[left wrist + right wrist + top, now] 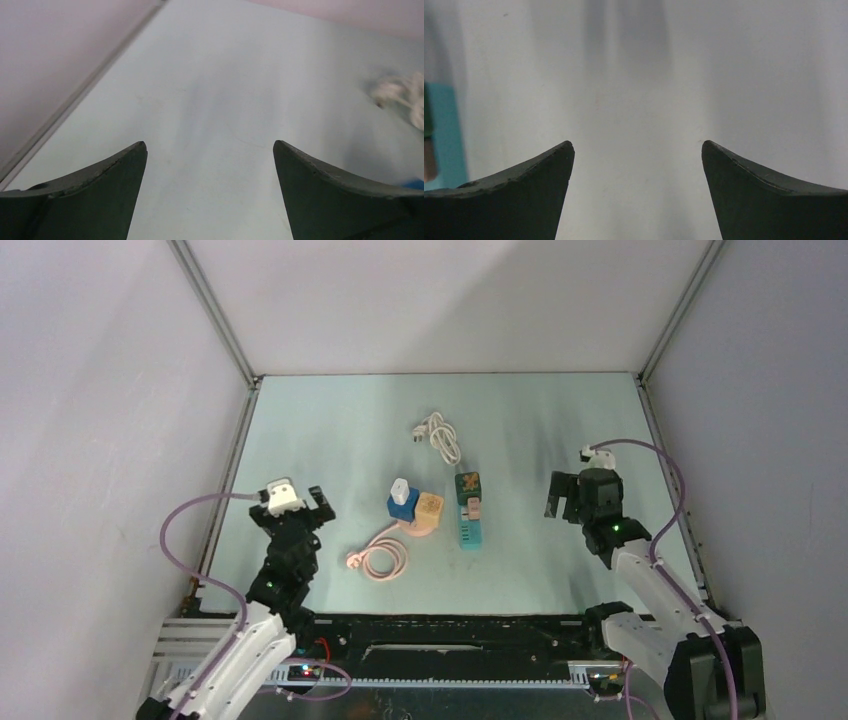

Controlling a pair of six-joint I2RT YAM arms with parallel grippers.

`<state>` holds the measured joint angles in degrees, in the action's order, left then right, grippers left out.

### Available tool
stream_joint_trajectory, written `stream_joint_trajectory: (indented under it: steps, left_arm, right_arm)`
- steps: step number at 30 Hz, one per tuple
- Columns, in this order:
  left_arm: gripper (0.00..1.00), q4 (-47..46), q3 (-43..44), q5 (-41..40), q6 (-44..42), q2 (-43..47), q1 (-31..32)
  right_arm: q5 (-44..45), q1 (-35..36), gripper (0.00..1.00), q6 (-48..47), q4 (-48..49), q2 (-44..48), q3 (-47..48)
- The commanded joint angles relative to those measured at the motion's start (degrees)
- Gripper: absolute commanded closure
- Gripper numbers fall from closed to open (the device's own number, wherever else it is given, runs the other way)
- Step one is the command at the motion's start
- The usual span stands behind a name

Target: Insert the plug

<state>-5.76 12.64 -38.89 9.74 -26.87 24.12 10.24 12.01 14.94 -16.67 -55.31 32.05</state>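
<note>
A teal power strip [470, 524] lies at the table's middle with a green cube adapter [467, 486] and a small pink plug [474, 507] on it. Left of it stand a blue cube with a white charger [402, 498] and a tan cube [430, 506] on a pink base. A pink coiled cable [383, 559] with its plug [352, 559] lies in front. A white cable with a plug [437, 432] lies further back. My left gripper [301, 498] is open and empty at the left. My right gripper [563, 492] is open and empty at the right. The strip's edge shows in the right wrist view [444, 135].
Grey enclosure walls with metal rails [232, 455] bound the table on the left, back and right. The white cable shows blurred at the right of the left wrist view [400, 95].
</note>
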Motion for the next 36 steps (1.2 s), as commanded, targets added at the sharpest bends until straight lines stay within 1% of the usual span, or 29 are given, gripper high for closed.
stream_joint_trajectory:
  steps: [1,4,6,7,8,10,12,14,15,16,17,19,20,21,22,23,25,26,28,30,36]
  left_arm:
    - [0.00,-22.4,-5.5,0.6,-3.6,-4.6,-7.9]
    - [0.00,-31.5,-7.0,3.2,-5.3,-11.7,-10.7]
    - [0.00,-38.5,-7.3,4.0,-7.2,-17.6,-12.0]
    - [0.00,-40.9,-7.1,4.1,-8.2,-20.4,-12.7]
    - [0.00,-44.4,-7.3,4.4,-9.0,-23.6,-13.5]
    - [0.00,-53.9,-8.1,6.5,-10.5,-30.3,-15.2]
    - [0.00,-56.0,-7.3,10.2,-14.3,-33.4,-16.3]
    - [0.00,-57.3,-6.2,17.0,-13.6,-37.7,-19.0]
    - [0.00,-60.1,-6.1,17.9,-13.3,-41.4,-20.0]
    - [0.00,-66.2,-6.5,19.1,-13.3,-46.0,-20.6]
    - [0.00,-69.7,-6.9,18.1,-13.6,-47.8,-20.7]
    - [0.00,-60.3,-5.5,19.4,-12.3,-43.9,-21.0]
    - [0.00,-61.1,-5.0,19.0,-12.3,-44.9,-21.1]
    - [0.00,-63.0,-4.9,17.7,-12.5,-46.2,-21.1]
    - [0.00,-61.9,-4.8,16.6,-11.7,-45.8,-21.1]
    - [0.00,-59.8,-4.6,15.7,-10.9,-44.6,-21.1]
    - [0.00,-59.4,-3.6,15.1,-10.6,-45.8,-21.2]
    - [0.00,-59.2,-3.2,15.2,-10.5,-45.8,-21.4]
    - [0.00,-59.3,-3.8,14.8,-10.3,-45.2,-21.4]
    - [0.00,-59.4,-3.3,15.2,-10.4,-45.8,-21.5]
    - [0.00,-58.3,-2.9,15.5,-10.3,-45.7,-21.4]
  right_arm:
    - [9.1,-1.3,0.00,-4.4,20.1,-0.9,-5.6]
    - [7.5,-3.3,0.01,-4.8,28.3,-2.6,-9.4]
    - [3.8,-5.2,0.00,-5.2,33.1,-3.3,-11.7]
    - [1.5,-6.4,0.00,-5.7,37.1,-3.4,-13.6]
    - [-0.6,-7.0,0.00,-6.8,43.7,-3.5,-16.0]
    - [-4.5,-7.8,0.00,-8.9,48.3,-2.9,-18.2]
    - [-7.4,-7.9,0.00,-11.3,56.1,-2.9,-21.0]
    - [-8.3,-8.1,0.00,-13.9,63.2,-4.4,-23.4]
    - [-7.6,-8.4,0.01,-13.9,66.8,-5.2,-23.8]
    - [-6.8,-9.1,0.00,-13.4,69.1,-7.5,-23.7]
    - [-7.4,-9.8,0.00,-13.6,71.0,-9.7,-23.6]
    - [-9.5,-11.4,0.00,-12.7,77.4,-17.2,-23.5]
    - [-11.7,-12.8,0.00,-12.5,83.2,-22.2,-23.4]
    - [-12.6,-13.2,0.00,-12.7,85.8,-23.9,-22.8]
    - [-13.1,-13.4,0.00,-13.1,77.2,-20.9,-21.1]
    - [-12.6,-13.3,0.00,-12.8,72.4,-20.4,-19.0]
    - [-12.2,-13.8,0.01,-12.0,73.9,-23.0,-17.9]
    - [-10.6,-14.0,0.00,-11.2,70.8,-21.9,-17.4]
    - [-10.2,-13.7,0.01,-11.3,72.3,-22.6,-17.5]
    - [-8.3,-13.3,0.00,-11.4,70.8,-22.1,-17.2]
    - [-8.4,-13.4,0.00,-11.5,71.6,-22.5,-17.4]
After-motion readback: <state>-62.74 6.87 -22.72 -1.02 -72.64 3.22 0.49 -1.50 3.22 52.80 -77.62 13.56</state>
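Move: The pink plug, already sitting on the teal power strip, lies about 21 cm to the right hand's left, 2 cm back and some 7 cm below it; the green box stands 5 cm beyond the plug. From the left hand the pink plug is some 38 cm to the right, level ahead and 12 cm down; the white plug on the blue block is about 22 cm right, 2 cm ahead and 8 cm down. Both open hands go 7 cm forward and outward from the plugs; left sinks, right tips up 30 degrees. ##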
